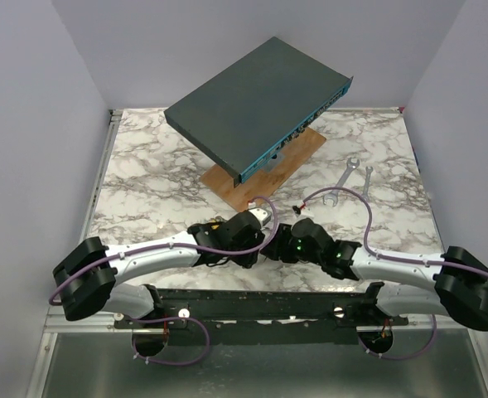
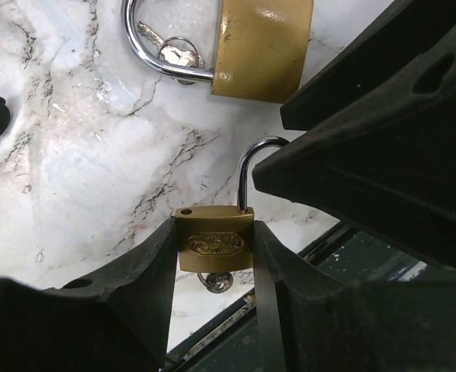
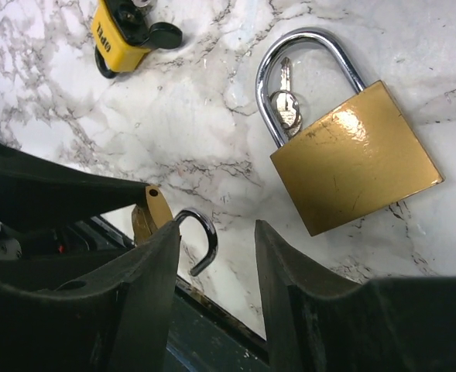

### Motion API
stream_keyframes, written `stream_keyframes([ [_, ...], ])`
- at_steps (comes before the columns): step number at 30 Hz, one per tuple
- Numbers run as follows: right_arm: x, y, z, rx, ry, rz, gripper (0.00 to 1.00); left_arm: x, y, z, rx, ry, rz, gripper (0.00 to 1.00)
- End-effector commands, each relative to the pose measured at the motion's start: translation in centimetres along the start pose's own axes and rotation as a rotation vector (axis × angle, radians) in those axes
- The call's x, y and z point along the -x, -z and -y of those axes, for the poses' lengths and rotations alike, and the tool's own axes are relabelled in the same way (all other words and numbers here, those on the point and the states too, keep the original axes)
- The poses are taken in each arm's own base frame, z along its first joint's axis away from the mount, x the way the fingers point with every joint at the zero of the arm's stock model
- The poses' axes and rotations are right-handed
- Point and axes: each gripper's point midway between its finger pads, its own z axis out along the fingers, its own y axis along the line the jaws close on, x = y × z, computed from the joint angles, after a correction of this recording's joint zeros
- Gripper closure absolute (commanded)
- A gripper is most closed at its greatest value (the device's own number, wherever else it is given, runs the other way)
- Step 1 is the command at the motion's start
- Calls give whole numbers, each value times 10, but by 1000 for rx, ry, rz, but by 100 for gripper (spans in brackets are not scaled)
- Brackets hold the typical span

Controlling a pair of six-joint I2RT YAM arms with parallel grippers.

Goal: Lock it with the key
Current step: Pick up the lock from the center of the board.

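Observation:
My left gripper (image 2: 212, 256) is shut on a small brass padlock (image 2: 213, 239), held above the table. Its shackle (image 2: 247, 167) is swung open, and a key (image 2: 216, 283) sticks out of its underside. My right gripper (image 3: 216, 256) is open, and its fingers stand around the open shackle (image 3: 204, 232) without gripping it. The small padlock's body (image 3: 154, 211) shows behind my right gripper's left finger. In the top view both grippers meet near the table's front edge (image 1: 278, 240).
A large brass padlock (image 3: 351, 167) lies shut on the marble, with keys (image 3: 286, 101) inside its shackle; it also shows in the left wrist view (image 2: 262, 43). A yellow padlock (image 3: 119, 35) lies further off. Two wrenches (image 1: 347, 178) and a dark box (image 1: 256, 104) on a wooden board lie behind.

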Motion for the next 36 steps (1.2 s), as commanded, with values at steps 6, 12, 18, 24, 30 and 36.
stream_keyframes([
  [6,13,16,-28,139,45,39,62,16,16,14,-111,9,43,85],
  [12,13,16,-35,157,54,22,71,23,23,18,-134,17,63,86],
  [18,15,19,-39,168,73,25,73,31,33,22,-160,22,84,86],
  [24,21,23,-48,189,82,30,80,35,38,24,-177,21,95,86],
  [30,29,34,-58,207,100,45,99,42,47,26,-197,27,121,86],
  [36,50,58,-92,285,130,72,99,60,70,33,-235,7,203,61],
])
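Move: The small lock is already in the left fingers; its open shackle sticks out about 2 cm to that hand's right and 1 cm above. From the right hand this shackle is barely 1 cm to the left, between its half-open fingertips. The big brass lock lies some 5 cm ahead, 2 cm right and 5 cm below the right hand; the yellow lock is about 8 cm ahead of it, 14 cm left and 5 cm below. The right fingers close from about half open and pinch the small lock's shackle, while the left hand keeps its grip on the body. Both hands go up, away from the table, the right by about 7 cm and the left about 5 cm; the right also eases a little to its left and tilts slightly, and the left rolls some 10 degrees, its left side dipping. ##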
